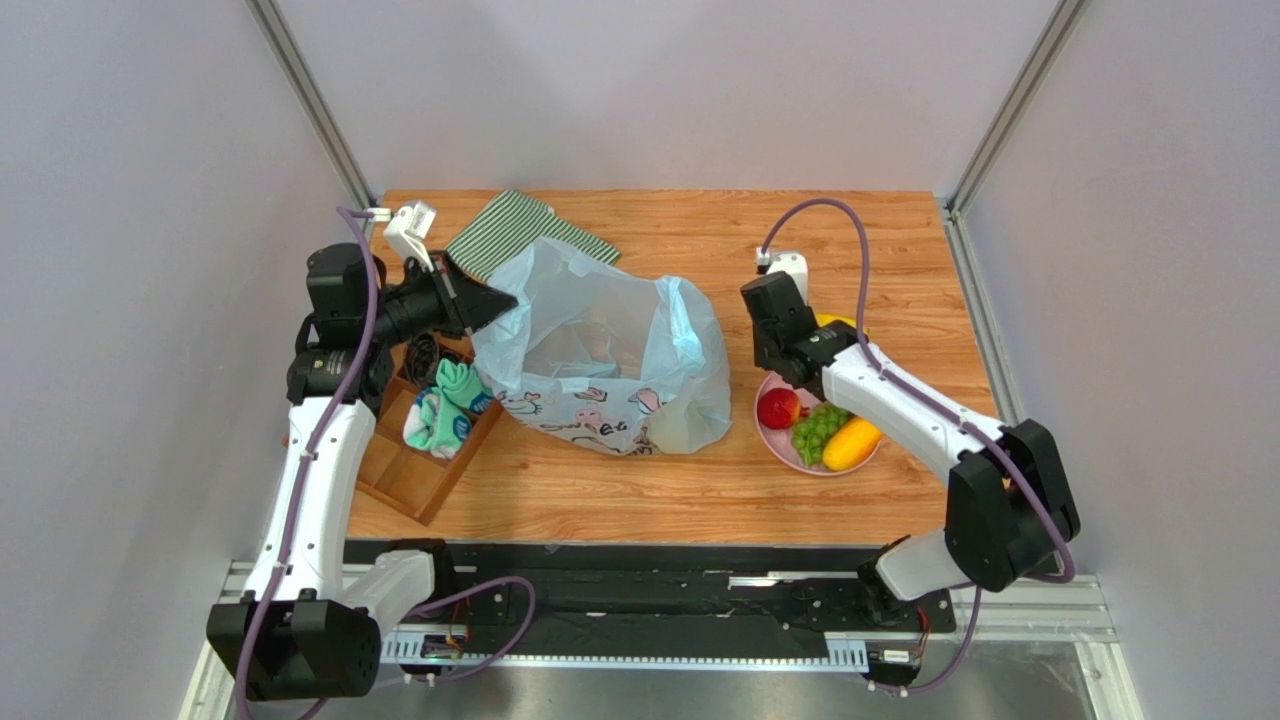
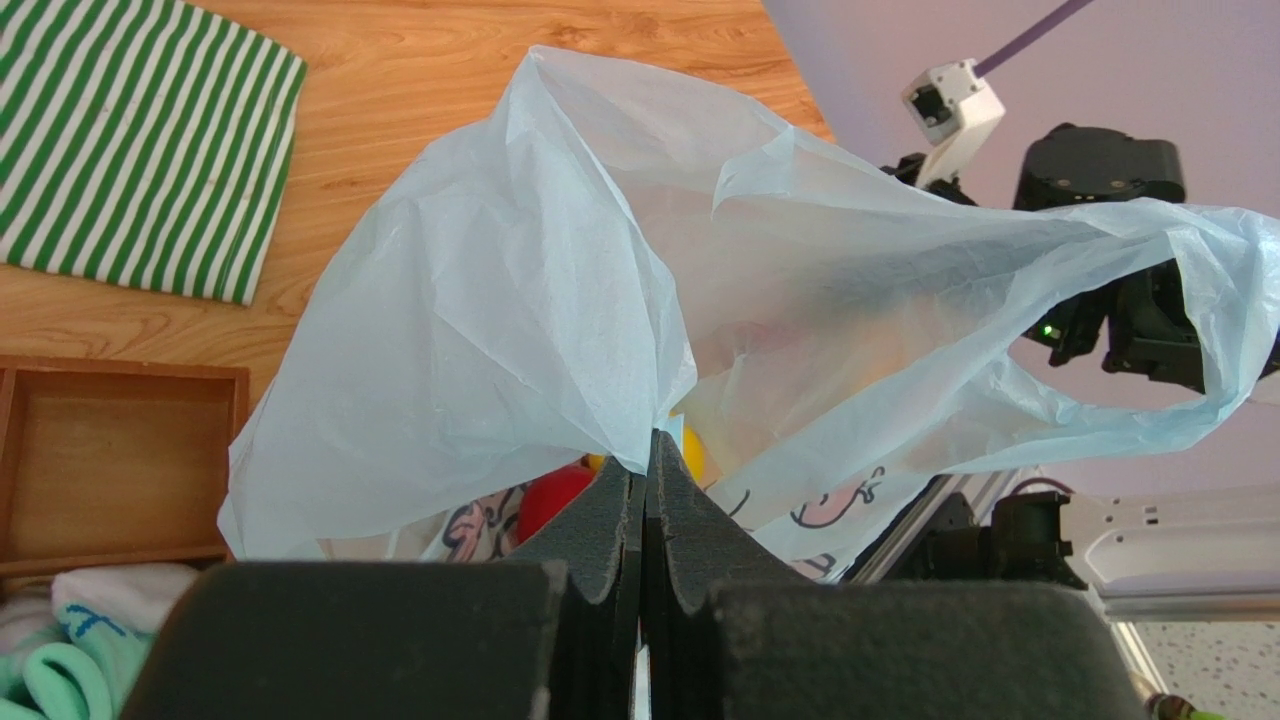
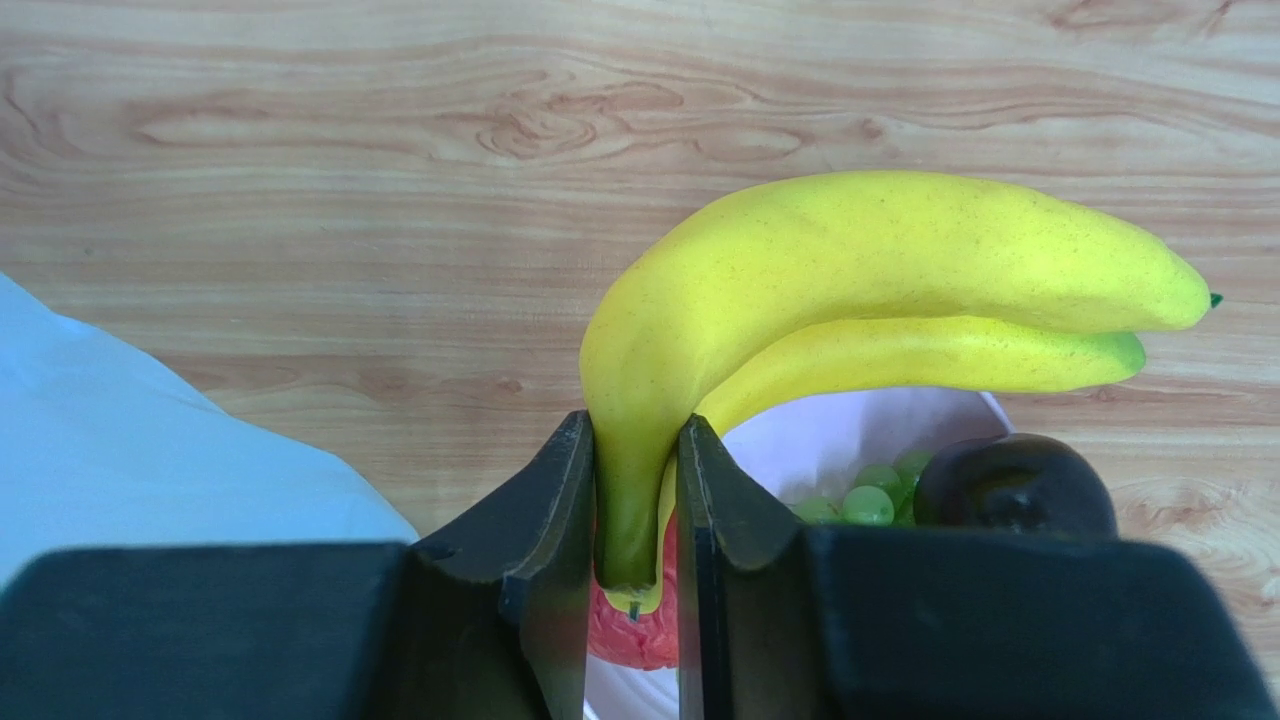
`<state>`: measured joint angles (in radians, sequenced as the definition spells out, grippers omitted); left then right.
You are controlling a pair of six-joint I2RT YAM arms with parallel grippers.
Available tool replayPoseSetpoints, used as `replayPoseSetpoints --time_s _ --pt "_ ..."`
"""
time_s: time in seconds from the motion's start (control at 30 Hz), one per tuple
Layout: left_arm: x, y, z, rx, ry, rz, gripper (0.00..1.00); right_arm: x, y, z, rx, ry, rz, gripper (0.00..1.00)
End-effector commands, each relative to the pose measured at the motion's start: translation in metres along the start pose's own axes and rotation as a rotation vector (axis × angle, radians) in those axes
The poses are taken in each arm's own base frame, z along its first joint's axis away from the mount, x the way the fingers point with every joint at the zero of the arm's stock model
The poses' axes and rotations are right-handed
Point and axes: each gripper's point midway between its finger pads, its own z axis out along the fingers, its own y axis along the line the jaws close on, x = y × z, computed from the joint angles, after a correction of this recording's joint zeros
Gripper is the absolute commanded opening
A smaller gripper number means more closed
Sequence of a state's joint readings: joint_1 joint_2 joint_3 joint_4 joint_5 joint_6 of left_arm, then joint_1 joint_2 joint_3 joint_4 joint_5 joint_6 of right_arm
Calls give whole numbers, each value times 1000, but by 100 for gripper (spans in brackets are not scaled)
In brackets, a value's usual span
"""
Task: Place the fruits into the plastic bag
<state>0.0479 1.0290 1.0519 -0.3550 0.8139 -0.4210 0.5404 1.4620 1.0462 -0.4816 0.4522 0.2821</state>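
Note:
The pale-blue plastic bag (image 1: 601,360) lies mid-table with its mouth facing up. My left gripper (image 1: 489,308) is shut on the bag's left edge and holds it up, as the left wrist view (image 2: 649,465) shows. A red shape (image 2: 549,495) and a yellow shape (image 2: 694,450) show behind the bag film; I cannot tell whether they are inside. My right gripper (image 3: 631,495) is shut on the stem of the yellow banana (image 3: 842,285), above the pink plate (image 1: 796,450). On the plate lie a red apple (image 1: 778,407), green grapes (image 1: 819,432), a mango (image 1: 852,444) and a dark avocado (image 3: 1014,483).
A green striped cloth (image 1: 526,233) lies at the back behind the bag. A wooden box (image 1: 413,465) holding rolled teal-white socks (image 1: 446,413) stands at the left, beside the left arm. Grey walls enclose the table on three sides.

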Motion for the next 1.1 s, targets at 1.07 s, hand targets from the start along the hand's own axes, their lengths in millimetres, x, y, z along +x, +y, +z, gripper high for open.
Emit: replayPoseSetpoints --time_s 1.07 --pt "-7 -11 -4 54 -37 33 0 -131 164 -414 -1609 -472 9 0"
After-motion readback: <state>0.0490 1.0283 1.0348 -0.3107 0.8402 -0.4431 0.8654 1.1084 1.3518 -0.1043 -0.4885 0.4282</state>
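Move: The right hand already holds the bananas by their stem end. The open bag's middle lies about 23 cm to its left, 4 cm back and 3 cm lower. The peach sits about 7 cm back, straight in line and 8 cm below; the grapes are 11 cm back and 7 cm right, equally low. The left hand keeps the bag's rim pinched, the bag's middle being 10 cm to its right, 1 cm ahead and 21 cm down. The right hand lifts the bananas about 35 cm, back and then left towards the bag, swinging counter-clockwise, grip kept. ##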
